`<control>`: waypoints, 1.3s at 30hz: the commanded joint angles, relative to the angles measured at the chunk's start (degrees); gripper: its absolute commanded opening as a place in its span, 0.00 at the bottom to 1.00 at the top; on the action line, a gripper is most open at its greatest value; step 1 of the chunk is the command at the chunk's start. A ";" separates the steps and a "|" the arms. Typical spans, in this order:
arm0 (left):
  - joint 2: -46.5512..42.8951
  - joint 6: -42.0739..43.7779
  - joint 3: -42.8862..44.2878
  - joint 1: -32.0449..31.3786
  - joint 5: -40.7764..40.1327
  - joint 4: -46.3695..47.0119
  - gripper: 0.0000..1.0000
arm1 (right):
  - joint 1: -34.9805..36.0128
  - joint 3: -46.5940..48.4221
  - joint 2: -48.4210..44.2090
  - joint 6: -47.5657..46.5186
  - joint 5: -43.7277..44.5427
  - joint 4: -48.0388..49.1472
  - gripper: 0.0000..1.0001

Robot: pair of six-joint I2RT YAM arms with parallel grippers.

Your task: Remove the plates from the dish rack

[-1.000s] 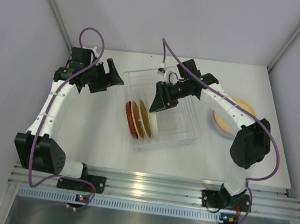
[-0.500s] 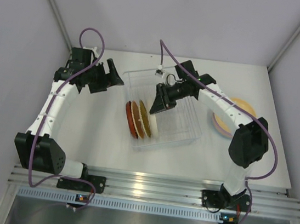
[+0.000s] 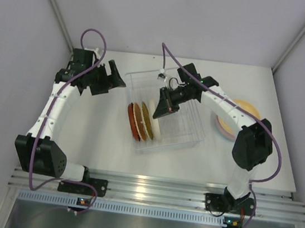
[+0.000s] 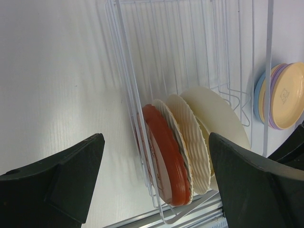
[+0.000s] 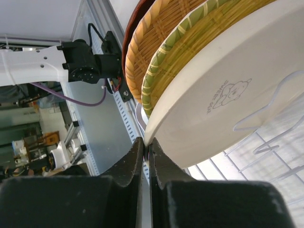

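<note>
The dish rack is a clear tub in the middle of the table. Several plates stand on edge at its near-left end: a red plate, two woven plates and a cream plate. My right gripper reaches down over them and is shut on the cream plate's rim, which sits between the tips of the right gripper. My left gripper hangs open beside the rack's far-left corner. The red plate shows between the fingers of the left gripper, well below them.
A stack of plates lies flat on the table right of the rack, a pale yellow one on top over lavender and blue. The same stack appears in the left wrist view. Grey walls close in the table's left, right and far sides.
My right gripper's jaws have come together on the cream plate's rim, with a slight shift of the arm. The left arm has not moved.
</note>
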 commanded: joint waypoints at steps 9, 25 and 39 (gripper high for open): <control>-2.29 1.17 -0.05 -0.36 -0.44 0.37 0.97 | -2.78 3.31 -6.14 7.43 -15.47 13.97 0.00; -1.85 0.90 -0.14 -0.27 0.18 0.81 0.97 | -27.48 6.63 -20.92 9.79 -5.73 9.92 0.00; -1.59 0.81 -0.32 -0.27 0.44 0.81 0.96 | -30.48 2.71 -13.80 -0.19 49.73 -12.64 0.00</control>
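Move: The right hand already pinches the rim of the white plate in the dish rack; the plate stack it goes to lies about 36 cm to its right, 7 cm ahead and 14 cm below. The green-rimmed plate stands some 4 cm left, level with it, and 8 cm below; the rack's middle is roughly 3 cm right, 6 cm ahead, 11 cm below. From the left hand, the stack is some 51 cm right, 3 cm back, 18 cm below. Right hand lifts the pinched plate 20 cm, swings 27 cm right and forward, then sinks towards the stack. ##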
